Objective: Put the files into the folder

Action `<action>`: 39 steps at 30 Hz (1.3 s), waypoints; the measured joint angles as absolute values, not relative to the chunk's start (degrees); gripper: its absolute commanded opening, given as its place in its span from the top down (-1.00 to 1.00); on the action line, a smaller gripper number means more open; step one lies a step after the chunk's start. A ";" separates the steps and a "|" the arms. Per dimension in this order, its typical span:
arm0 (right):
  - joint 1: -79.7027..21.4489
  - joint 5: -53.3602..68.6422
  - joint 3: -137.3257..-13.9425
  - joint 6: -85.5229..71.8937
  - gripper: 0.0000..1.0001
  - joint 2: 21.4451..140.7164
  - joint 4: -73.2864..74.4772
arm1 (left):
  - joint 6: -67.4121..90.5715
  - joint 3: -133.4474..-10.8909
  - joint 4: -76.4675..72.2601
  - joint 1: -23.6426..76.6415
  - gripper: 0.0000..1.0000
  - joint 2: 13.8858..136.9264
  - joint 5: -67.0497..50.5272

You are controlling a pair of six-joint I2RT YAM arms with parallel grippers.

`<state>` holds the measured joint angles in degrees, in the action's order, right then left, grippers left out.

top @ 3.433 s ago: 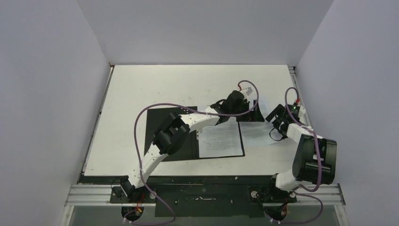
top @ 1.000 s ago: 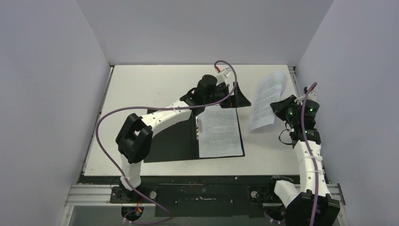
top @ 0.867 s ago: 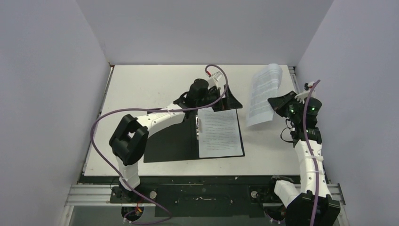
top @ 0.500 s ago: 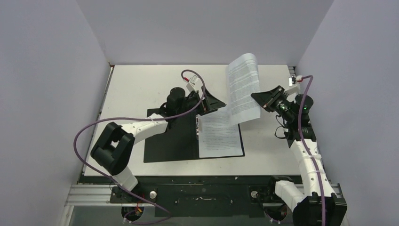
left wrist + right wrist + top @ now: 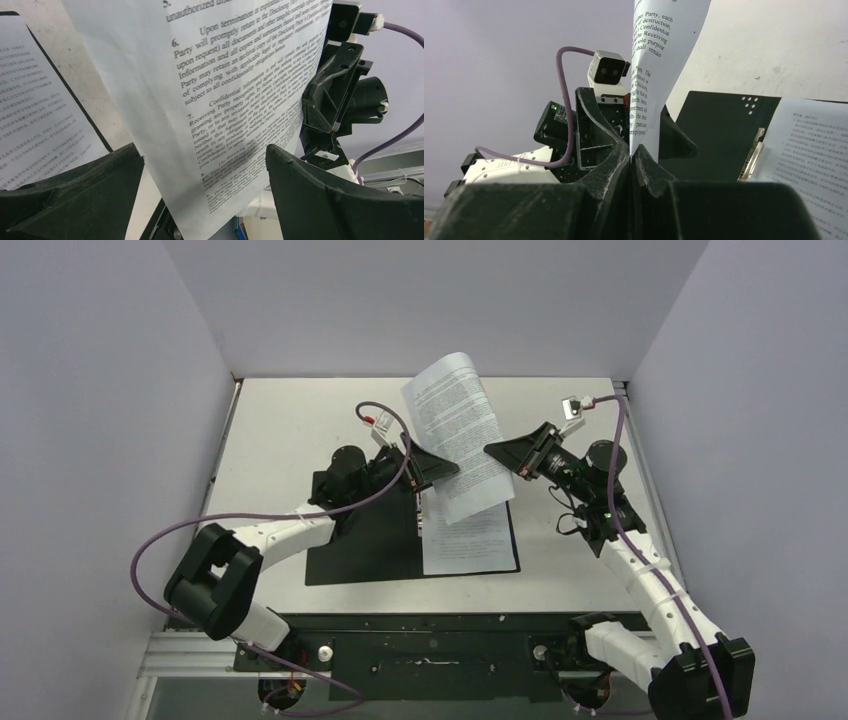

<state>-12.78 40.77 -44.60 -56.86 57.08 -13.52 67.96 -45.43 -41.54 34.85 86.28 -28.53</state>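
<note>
The folder (image 5: 360,540) lies open on the table, black inside up, with its metal clip (image 5: 420,515) along the spine. One of the files (image 5: 470,540) lies flat on its right half. My right gripper (image 5: 497,452) is shut on the edge of a second printed sheet (image 5: 455,430) and holds it upright in the air above the folder's far end. In the right wrist view the fingers pinch that sheet (image 5: 659,60) at its bottom edge. My left gripper (image 5: 202,150) is open, and the sheet's (image 5: 225,90) lower corner hangs loose between its fingers.
The white table (image 5: 300,420) is walled in by grey panels on the left, back and right. Purple cables (image 5: 200,530) loop from both arms over the table. A metal rail (image 5: 630,400) runs along the table's right edge.
My right arm has swung the held sheet leftwards from the table's right side to above the folder. My left arm has drawn back to the left, its gripper still open.
</note>
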 measured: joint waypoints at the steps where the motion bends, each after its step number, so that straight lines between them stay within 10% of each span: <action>1: -13.43 40.66 -44.60 -56.95 0.89 57.10 -13.61 | 68.03 -45.01 -41.65 34.76 -0.80 85.52 -28.49; 39: -19.29 39.51 -39.81 -60.80 0.89 47.09 -14.24 | 70.72 -35.64 -54.15 33.21 0.07 70.37 -26.39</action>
<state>-19.29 39.51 -39.81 -60.80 47.09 -14.24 70.72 -35.64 -54.15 33.21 70.37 -26.39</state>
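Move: The left hand's open fingers already straddle the left part of the loose sheet, whose middle lies roughly 4 cm ahead, 2 cm right and 3 cm above that hand. Some 22 cm below it are the filed pages, level and about 6 cm to its right, with the folder rings about 6 cm left and 2 cm ahead. From the right hand, gripping the sheet's right edge, the filed pages lie about 1 cm back, 1 cm left and 27 cm below. Up, left and back goes the left hand, rising about 8 cm while its fingers tilt upward some 15 degrees and close partway around the sheet's left part. The right hand keeps its pinch on the right edge and draws the sheet back about 6 cm, drifting slightly left, so the two grippers end farther apart. ##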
